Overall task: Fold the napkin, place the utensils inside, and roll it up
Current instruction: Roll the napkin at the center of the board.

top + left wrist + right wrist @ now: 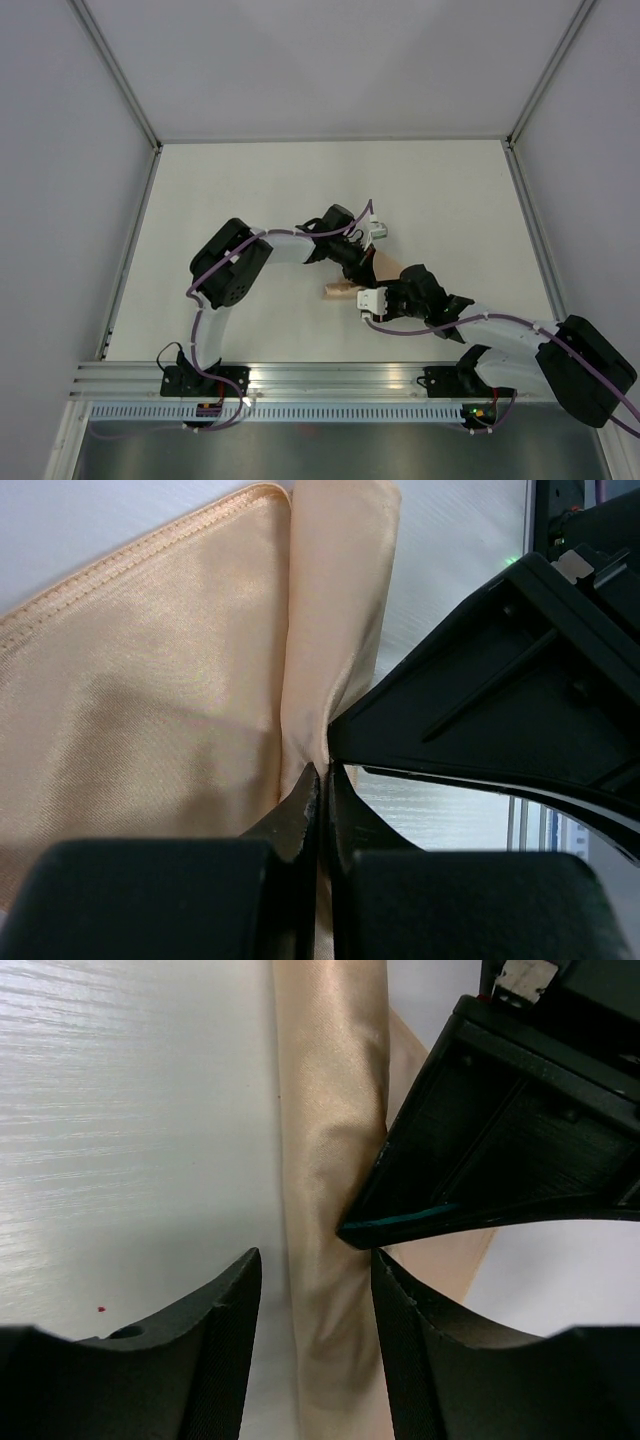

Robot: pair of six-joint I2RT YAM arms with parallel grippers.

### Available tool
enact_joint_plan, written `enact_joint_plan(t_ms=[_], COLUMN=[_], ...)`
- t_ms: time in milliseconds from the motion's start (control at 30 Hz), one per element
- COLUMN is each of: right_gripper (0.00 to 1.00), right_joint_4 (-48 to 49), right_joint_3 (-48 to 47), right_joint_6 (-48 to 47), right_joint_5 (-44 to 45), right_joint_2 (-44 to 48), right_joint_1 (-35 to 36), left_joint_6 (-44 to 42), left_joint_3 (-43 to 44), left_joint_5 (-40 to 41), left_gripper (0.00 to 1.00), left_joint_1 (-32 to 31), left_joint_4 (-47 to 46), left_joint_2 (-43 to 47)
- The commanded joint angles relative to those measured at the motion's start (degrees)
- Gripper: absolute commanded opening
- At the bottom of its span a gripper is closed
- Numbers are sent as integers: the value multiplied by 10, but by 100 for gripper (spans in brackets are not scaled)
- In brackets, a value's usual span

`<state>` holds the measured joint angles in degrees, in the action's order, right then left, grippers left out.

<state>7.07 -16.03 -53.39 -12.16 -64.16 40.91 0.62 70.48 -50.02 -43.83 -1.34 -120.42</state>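
Observation:
The peach napkin lies mid-table, partly rolled: a narrow roll (pixel 338 290) with a flat flap (pixel 390 270) still spread beside it. My left gripper (pixel 324 770) is shut, its tips at the crease where the roll (pixel 335 610) meets the hemmed flap (pixel 150 680). Over the roll (pixel 330 1160) my right gripper (pixel 315 1255) stands open, one finger on each side and a strip of table showing by the left one. In the top view the left gripper (pixel 364 270) and right gripper (pixel 368 292) nearly touch. The utensils are hidden.
The left arm's black fingers (pixel 500 1140) crowd the right wrist view, and the right gripper's body (pixel 500 690) crowds the left wrist view. An aluminium rail (pixel 300 380) runs along the near edge, and frame posts with grey walls bound the white table (pixel 250 180).

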Motion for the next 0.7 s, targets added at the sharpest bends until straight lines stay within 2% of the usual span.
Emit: enact_joint_plan(t_ms=[0,233,333,400,500,567,667], right_gripper=[54,49,42,33,21,16,13], right_joint_4=[27,19,0,-18,-34,-54,-96], right_joint_3=[15,6,-7,-12,-21,-30,-51], right_joint_6=[-19,-31,-32,-31,-31,-28,-21], right_joint_5=[35,43,38,31,24,18,0], right_joint_2=[-26,-64,-80,-90,-98,-102,-108], right_joint_1=[2,3,3,3,4,4,3], left_joint_6=[-26,-39,-42,-45,-46,-46,-42], left_joint_3=[-33,-22,-21,-21,-21,-18,-18], left_joint_5=[65,50,45,43,41,46,60], left_gripper=[2,2,3,6,17,29,39], left_joint_1=[-9,-6,-4,-2,1,2,7], left_joint_4=[140,167,169,171,172,171,162], left_joint_2=[-66,-75,-75,-72,-66,-60,-46])
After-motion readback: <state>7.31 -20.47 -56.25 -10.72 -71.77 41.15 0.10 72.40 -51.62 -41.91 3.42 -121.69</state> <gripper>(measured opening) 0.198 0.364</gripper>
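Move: The napkin's rolled edge runs left-right beneath both grippers. The left fingers are shut on it, so its held part is right at the left hand point; the spot for the right fingers to pinch is about 1 cm ahead of the right hand, 1 cm left and 1 cm below, between its open fingers. The loose napkin sheet lies some 6 cm ahead of the right hand and 3 cm right, and about 5 cm ahead of the left hand and 5 cm right. Hand the grip over: ease the right gripper about 1.5 cm forward, sinking slightly and edging left, and close its fingers on the rolled napkin edge right beside the left fingertips. As they close, open the left fingers to about a third, releasing their pinch, and draw that hand roughly 1 cm left with a little forward. ##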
